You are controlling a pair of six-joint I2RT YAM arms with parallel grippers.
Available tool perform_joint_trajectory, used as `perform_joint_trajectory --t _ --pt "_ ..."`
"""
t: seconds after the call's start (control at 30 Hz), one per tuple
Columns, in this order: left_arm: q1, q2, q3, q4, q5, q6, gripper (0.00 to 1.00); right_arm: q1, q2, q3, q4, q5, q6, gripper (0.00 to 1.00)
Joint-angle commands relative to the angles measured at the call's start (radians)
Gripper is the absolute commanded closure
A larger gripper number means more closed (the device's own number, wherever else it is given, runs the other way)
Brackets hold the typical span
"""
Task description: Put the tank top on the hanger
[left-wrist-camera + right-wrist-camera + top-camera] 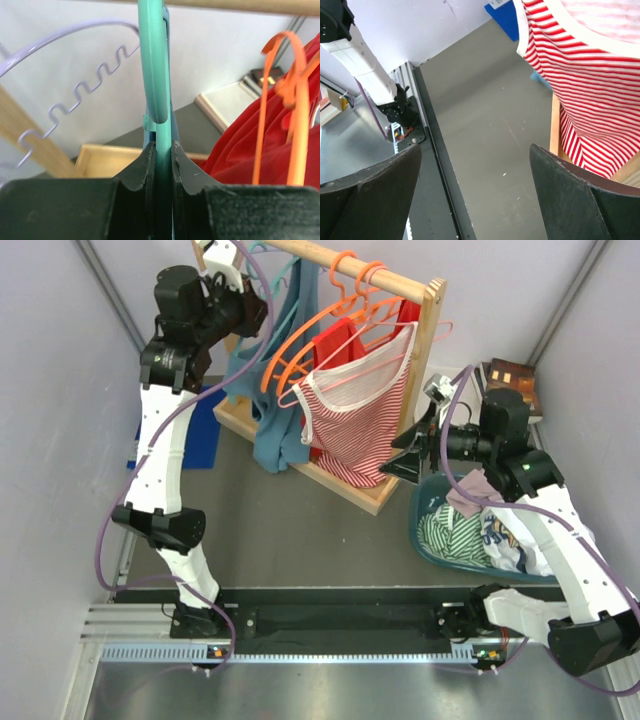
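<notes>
The dusty teal-blue tank top (283, 380) hangs from the left end of the wooden rod (340, 262), draping down to the rack's base. My left gripper (250, 312) is raised beside it, just under the rod. In the left wrist view this gripper (162, 148) is shut on the stem of the teal-green hanger (152, 60), whose hook curves up over the rod (240, 5). A sliver of blue cloth shows behind the stem. My right gripper (405, 455) hovers to the right of the rack. In its own view it (475, 165) stands open and holds nothing.
Orange hangers (330, 330), a red top (335, 340) and a red-and-white striped top (355, 425) hang on the same rod. A lilac notched hanger (75, 85) sits left of the teal one. A teal basket (432, 540) of clothes stands under the right arm. A blue mat (205, 430) lies at left.
</notes>
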Motion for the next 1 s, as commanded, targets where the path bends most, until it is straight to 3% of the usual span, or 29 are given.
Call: perform_joint_trajectory --t 0.0,0.53,0.97 --pt "-0.031 0.028 0.048 0.262 0.023 -0.055 1.0 -0.01 -0.016 -0.017 0.036 0.013 0.013 0.12" --pt "-0.063 0.152 0.09 0.461 0.048 -0.134 1.0 -0.01 -0.049 -0.067 0.05 0.034 0.044 0.12" --pt "-0.097 0.2 0.09 0.423 0.079 -0.141 1.0 -0.01 -0.041 -0.075 0.054 0.031 0.037 0.12"
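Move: The left hand already grips the teal hanger below its hook, with the blue tank top on it. The wooden rod is about 7 cm ahead, 4 cm to the right and 8 cm above. The orange hangers stand some 13 cm to the right, level ahead and 2 cm lower; the purple hanger is about 9 cm ahead, 6 cm left and 1 cm higher. From the right hand, that part of the rod is roughly 25 cm ahead, 20 cm left and 23 cm up. Rightwards and forward in about equal parts, nearly 10 cm in all, the left hand carries the hanger in towards the wooden rod, easing up a centimetre or so and then dipping about 2 cm near the end. The wrist rolls its left side down some 10 degrees and turns slightly clockwise, while the closed fingers keep their hold below the hook. The right hand, open and empty, sinks about 2 cm. ##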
